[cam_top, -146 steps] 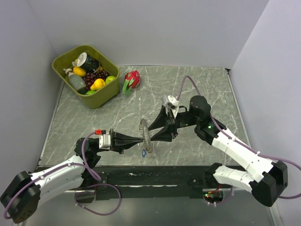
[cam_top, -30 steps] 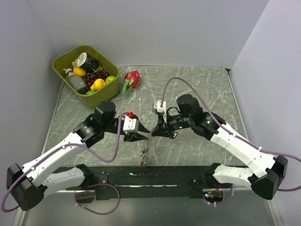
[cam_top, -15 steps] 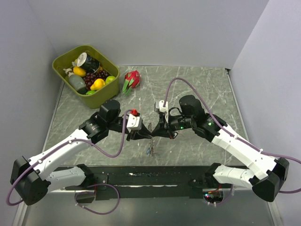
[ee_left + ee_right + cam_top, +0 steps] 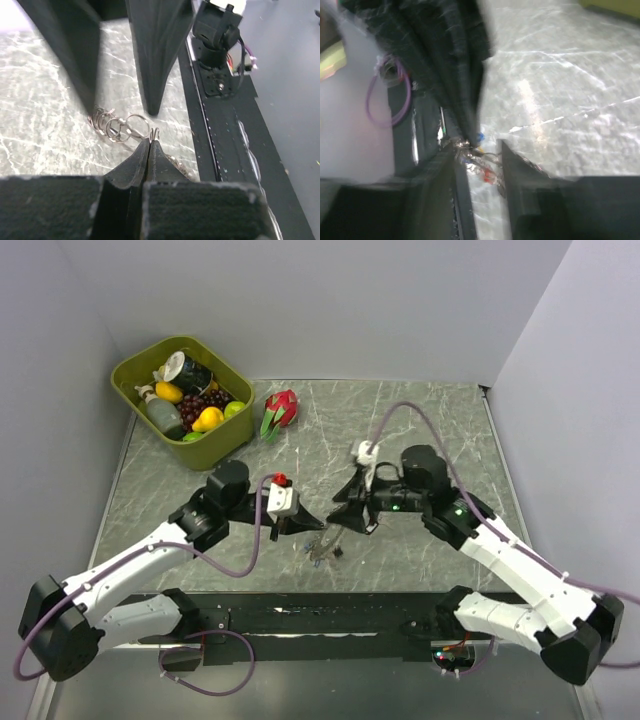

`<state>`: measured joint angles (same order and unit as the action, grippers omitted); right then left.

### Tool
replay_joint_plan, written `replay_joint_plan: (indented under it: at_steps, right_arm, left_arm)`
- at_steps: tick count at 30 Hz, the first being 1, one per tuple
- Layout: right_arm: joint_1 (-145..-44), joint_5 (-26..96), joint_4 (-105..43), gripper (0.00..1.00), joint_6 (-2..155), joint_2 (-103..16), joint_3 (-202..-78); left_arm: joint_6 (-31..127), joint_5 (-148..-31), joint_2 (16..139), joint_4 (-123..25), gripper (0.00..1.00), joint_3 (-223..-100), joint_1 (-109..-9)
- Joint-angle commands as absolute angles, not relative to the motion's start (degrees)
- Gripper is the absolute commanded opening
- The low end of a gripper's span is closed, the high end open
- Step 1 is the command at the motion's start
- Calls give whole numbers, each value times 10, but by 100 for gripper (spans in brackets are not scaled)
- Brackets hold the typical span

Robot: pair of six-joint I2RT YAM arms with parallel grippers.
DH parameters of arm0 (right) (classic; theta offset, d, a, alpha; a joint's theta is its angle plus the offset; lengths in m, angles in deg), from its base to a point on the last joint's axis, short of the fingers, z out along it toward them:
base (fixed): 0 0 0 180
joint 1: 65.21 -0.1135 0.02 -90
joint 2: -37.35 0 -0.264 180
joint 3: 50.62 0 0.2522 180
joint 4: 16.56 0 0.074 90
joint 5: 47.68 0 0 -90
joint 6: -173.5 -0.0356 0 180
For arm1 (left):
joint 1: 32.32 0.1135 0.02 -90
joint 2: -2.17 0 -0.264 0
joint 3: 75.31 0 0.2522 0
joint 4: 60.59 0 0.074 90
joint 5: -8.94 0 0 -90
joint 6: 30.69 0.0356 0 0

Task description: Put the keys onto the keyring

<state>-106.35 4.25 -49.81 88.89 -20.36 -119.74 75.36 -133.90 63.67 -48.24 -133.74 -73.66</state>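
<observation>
The keyring (image 4: 322, 548) hangs well above the marble table, near its front edge, between my two grippers. In the left wrist view my left gripper (image 4: 150, 141) is shut, and a thin loop of the keyring's wire (image 4: 155, 133) sticks out of its tips. Small rings (image 4: 120, 127) fan out to the left. The right wrist view is blurred. There my right gripper (image 4: 476, 148) stands open around the bunch, touching nothing. Keys with a red tag (image 4: 486, 175) and a blue tag (image 4: 480, 136) hang between its fingers. From above, left gripper (image 4: 303, 528) and right gripper (image 4: 338, 522) almost meet.
A green bin (image 4: 222, 448) full of fruit and bottles stands at the back left. A dragon fruit (image 4: 281, 408) lies beside it. The black base rail (image 4: 330, 615) runs along the near edge. Grey walls close in on three sides.
My right gripper has opened and drawn back to the right. My left gripper has shut on the ring's wire. The keyring still hangs well above the table.
</observation>
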Motion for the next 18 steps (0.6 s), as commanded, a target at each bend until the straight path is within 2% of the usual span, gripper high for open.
replay_joint_plan:
  at_steps: [1,3,4,5,12,18]
  right_arm:
    - [-985,58,-396,76,802,-159,-1168]
    - [-935,23,-363,87,765,-145,-1142]
    - [-923,11,-353,97,757,-142,-1134]
    - [-911,6,-348,100,752,-139,-1125]
    - [-875,57,-368,100,730,-158,-1111]
    - [-871,-29,-316,100,726,-156,-1084]
  left_arm:
    - [692,-1310,579,-645,1,-1290,-739]
    - [670,-1291,561,-679,1,-1258,-738]
    - [669,-1286,544,-691,1,-1250,-739]
    - [676,-1280,534,-692,1,-1244,-739]
    - [676,-1240,461,-700,1,-1190,-737]
    - [670,-1232,439,-689,1,-1169,-738]
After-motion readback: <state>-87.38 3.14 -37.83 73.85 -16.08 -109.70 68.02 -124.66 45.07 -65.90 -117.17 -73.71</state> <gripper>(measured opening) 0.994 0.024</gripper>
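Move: The left fingers, pointing right, already grip the toothed keyring at its edge; its middle hangs about 5 cm below that hand and 2 cm back, with the keys bunched some 10 cm below and 3 cm back. From the right hand, already half open beside it, the keyring's middle lies roughly 7 cm below, 3 cm back and 2 cm left. The small black tag lies on the table some 10 cm to the right hand's right, 3 cm ahead, about 24 cm lower. The right hand pulls quickly away from the keyring, about 9 cm forward and to the right, its fingers spreading fully open as it swings some 20 degrees clockwise, rising slightly at first and then sinking a little. The left hand keeps its pinch on the keyring and carries it about 3 cm left and then also some 2 cm up, easing back slightly, while its fingertips tilt up and swing a little forward. ##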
